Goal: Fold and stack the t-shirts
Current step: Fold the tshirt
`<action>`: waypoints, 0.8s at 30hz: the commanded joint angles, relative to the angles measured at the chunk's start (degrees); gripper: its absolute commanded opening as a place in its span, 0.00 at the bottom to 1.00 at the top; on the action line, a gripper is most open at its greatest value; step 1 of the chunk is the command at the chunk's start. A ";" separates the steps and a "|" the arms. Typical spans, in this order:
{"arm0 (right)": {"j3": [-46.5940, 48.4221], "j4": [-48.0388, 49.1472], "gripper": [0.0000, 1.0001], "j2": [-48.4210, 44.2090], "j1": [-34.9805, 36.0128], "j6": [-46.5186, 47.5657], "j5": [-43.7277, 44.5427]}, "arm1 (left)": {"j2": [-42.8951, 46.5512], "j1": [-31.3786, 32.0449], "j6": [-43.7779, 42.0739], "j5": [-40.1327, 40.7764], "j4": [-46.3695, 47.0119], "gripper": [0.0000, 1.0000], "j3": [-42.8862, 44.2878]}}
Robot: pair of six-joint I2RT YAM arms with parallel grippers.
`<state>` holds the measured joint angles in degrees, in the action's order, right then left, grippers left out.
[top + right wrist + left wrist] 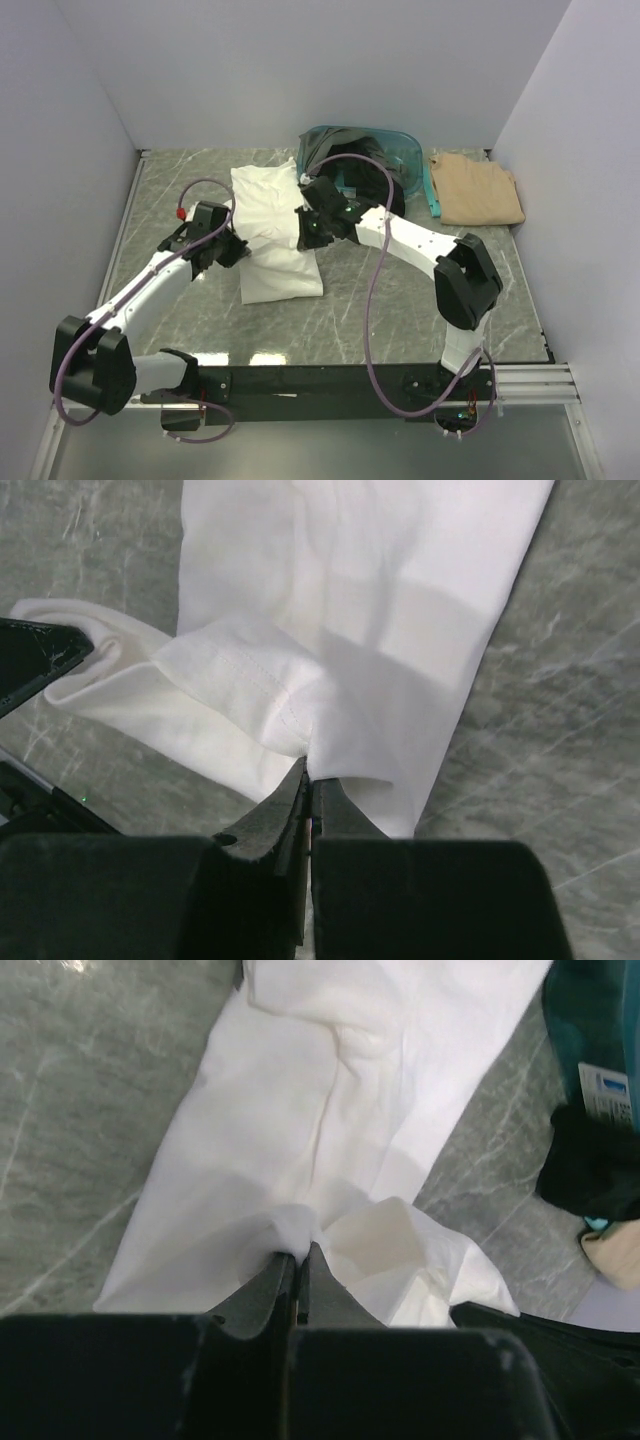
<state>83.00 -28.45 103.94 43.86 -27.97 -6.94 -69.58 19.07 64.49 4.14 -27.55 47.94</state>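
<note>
The white t-shirt (272, 215) lies as a long folded strip on the marble table, running from the back toward the front. My left gripper (238, 250) is shut on a bunch of its left edge (300, 1225). On the opposite side, my right gripper (303, 235) is shut on the hemmed right edge (300, 730). In both wrist views the white cloth (300, 1110) (380, 600) stretches away from the closed tips (302, 1252) (310, 772). A tan t-shirt (478, 188) lies folded at the back right. Black t-shirts (335, 150) spill from the basket.
The teal plastic basket (412, 152) stands at the back centre, close behind my right wrist. Walls close the table on the left, back and right. A black rail (330, 380) holding the arm bases runs along the near edge.
</note>
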 commanded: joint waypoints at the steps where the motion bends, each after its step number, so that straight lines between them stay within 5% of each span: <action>1: 5.32 -2.05 0.00 2.22 -1.57 3.79 -0.17 | -2.66 -2.10 -2.96 -0.27 3.03 0.01 3.20; 16: 14.55 -0.82 0.00 13.65 -4.74 6.08 -5.45 | -14.61 -5.53 -7.10 -1.33 7.25 0.01 6.28; 19: 16.74 -1.52 0.09 17.07 -5.53 5.82 -5.98 | -16.28 -5.80 -7.18 -1.68 7.86 0.04 6.72; 20: 17.19 -1.52 0.27 17.61 -5.71 5.90 -6.33 | -16.64 -5.80 -7.27 -1.77 8.04 0.20 6.90; 24: 19.91 -3.63 0.55 19.02 -5.98 5.82 -5.37 | -17.17 -5.89 -7.62 -1.51 7.34 0.76 8.92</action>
<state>99.48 -30.79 123.04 38.26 -22.85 -12.51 -87.09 13.45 57.76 2.81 -21.82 53.21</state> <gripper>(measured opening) 0.495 0.694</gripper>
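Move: Both hands still hold the near end of the white t-shirt in shut fingers, folded up over its far part. The landing place lies about 5 cm ahead, 2 cm left and 7 cm below the left hand; for the right hand it is some 7 cm ahead, 1 cm left and 7 cm down. From the right hand, the near fold lies some 12 cm back and 5 cm left, and the basket about 19 cm ahead and 14 cm right. Both grippers keep their pinch on the t-shirt's turned-over end and lay it down onto the part beneath, then open and let go right at the end, the left wider than the right. The left hand sinks about 5 cm while going a similar way forward and a little left; the right travels some 7 cm forward, level at first, then sinking 5 cm or so. The fingers stay slanted down, with hardly any turn of the wrists. ##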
